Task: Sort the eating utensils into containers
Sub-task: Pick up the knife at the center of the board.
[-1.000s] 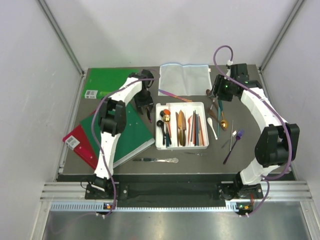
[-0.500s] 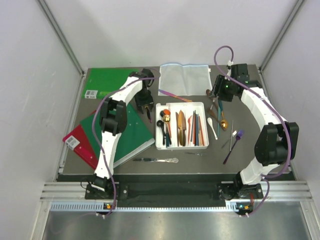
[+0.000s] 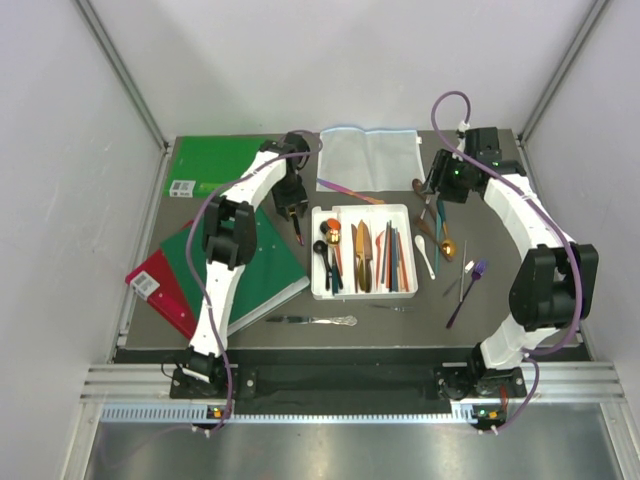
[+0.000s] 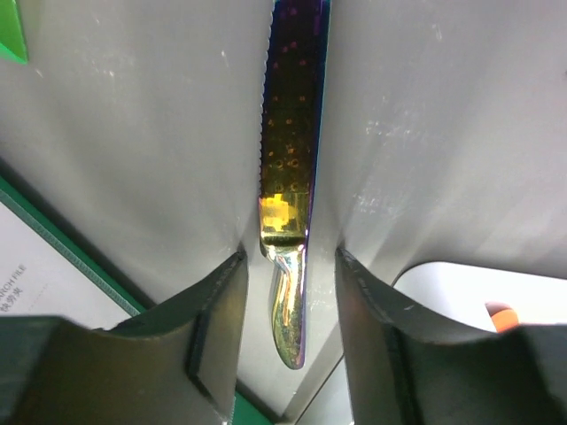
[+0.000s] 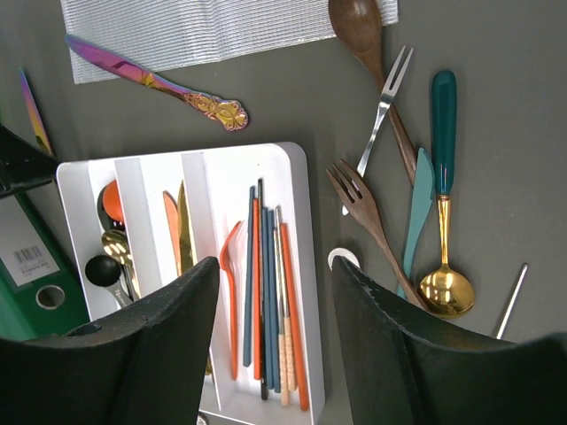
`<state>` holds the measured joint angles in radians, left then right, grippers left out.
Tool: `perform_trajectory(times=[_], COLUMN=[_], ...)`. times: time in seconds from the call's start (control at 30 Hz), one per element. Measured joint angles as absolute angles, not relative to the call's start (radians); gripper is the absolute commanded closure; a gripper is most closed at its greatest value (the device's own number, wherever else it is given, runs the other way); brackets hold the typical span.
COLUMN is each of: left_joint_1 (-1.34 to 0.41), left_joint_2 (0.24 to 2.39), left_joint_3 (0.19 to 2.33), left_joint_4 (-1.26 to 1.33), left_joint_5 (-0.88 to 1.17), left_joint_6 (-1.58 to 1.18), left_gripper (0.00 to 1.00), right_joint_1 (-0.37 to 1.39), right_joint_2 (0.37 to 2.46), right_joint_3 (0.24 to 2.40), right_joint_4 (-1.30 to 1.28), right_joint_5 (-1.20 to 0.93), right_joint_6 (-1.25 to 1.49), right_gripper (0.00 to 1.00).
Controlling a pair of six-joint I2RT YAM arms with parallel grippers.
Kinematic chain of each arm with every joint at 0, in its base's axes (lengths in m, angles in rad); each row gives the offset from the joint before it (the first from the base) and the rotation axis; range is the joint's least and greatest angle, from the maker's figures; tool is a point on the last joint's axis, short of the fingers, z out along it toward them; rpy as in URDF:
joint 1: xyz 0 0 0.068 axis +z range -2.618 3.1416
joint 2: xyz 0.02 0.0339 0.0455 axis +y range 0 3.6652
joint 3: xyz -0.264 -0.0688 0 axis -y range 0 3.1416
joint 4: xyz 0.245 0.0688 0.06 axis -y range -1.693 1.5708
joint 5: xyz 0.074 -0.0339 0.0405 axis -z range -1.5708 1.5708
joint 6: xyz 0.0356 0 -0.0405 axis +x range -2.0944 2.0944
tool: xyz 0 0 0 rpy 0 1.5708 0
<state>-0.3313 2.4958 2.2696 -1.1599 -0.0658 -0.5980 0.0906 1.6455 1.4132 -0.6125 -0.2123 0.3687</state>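
An iridescent knife [image 4: 288, 177] lies on the dark table just left of the white compartment tray [image 3: 363, 288]. My left gripper [image 4: 291, 266] is open and low over its handle end, with a gap showing on each side. In the top view this gripper [image 3: 293, 212] sits at the tray's far-left corner. My right gripper [image 5: 275, 266] hangs open and empty just past the tray's far-right corner. The tray holds chopsticks [image 5: 270, 292], an orange fork [image 5: 232, 292], knives and spoons.
Loose on the table: an iridescent ornate utensil [image 5: 151, 81], wooden spoon [image 5: 363, 35], silver fork [image 5: 381, 106], wooden fork [image 5: 368, 217], teal knife [image 5: 416, 212], gold spoon [image 5: 443, 177], purple spoon [image 3: 468, 290], silver knife [image 3: 312, 320]. Green books [image 3: 250, 265] lie left of the tray.
My left gripper has shifted slightly toward the far side over the iridescent knife. The right arm has not moved.
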Motion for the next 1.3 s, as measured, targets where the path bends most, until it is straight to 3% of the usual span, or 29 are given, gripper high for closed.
perform_trajectory(times=[0.17, 0.23, 0.33, 0.5, 1.3], left_joint_1=[-0.330, -0.329, -0.329, -0.329, -0.323], left_joint_2=[2.499, 2.499, 2.490, 2.465, 2.421], left_joint_3=[2.275, 2.275, 2.256, 2.208, 2.137], left_joint_4=[-1.159, -1.158, -1.143, -1.110, -1.056], left_joint_5=[-0.069, -0.068, -0.065, -0.057, 0.025], left_joint_6=[-0.594, -0.592, -0.591, -0.584, -0.524], left_gripper=[0.60, 0.72, 0.79, 1.00, 1.00], right_joint_1=[0.086, 0.085, 0.082, 0.081, 0.080], right_joint_2=[1.648, 1.650, 1.656, 1.672, 1.724], right_joint_3=[1.413, 1.413, 1.413, 1.413, 1.440], right_joint_4=[-0.611, -0.609, -0.606, -0.601, -0.596], right_joint_5=[-0.213, -0.216, -0.224, -0.235, -0.249], right_joint_6=[0.369, 0.369, 0.371, 0.372, 0.387], right_gripper=[0.46, 0.46, 0.45, 0.45, 0.46])
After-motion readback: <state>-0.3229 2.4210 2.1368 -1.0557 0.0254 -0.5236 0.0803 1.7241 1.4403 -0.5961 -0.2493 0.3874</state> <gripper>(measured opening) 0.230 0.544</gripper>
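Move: The left hand is already down around the knife at the center of the board, its middle straight below by about 1 cm and level with the open fingers. The white tray's middle is about 18 cm to the right and 10 cm back. A second purple-orange knife lies roughly 15 cm right and 6 cm ahead, and the green binder 13 cm left, 15 cm back. From the right hand, the center knife is some 36 cm left, level ahead, and 16 cm below. The left fingers close from about half open and pinch the center knife by its narrow neck between blade and handle, then keep squeezing. Holding it, the hand eases about 1 cm to the right and slightly back, barely rising, while turning some 5 degrees clockwise and tipping its left side down. The open, empty right hand sinks about 2 cm and edges forward. ##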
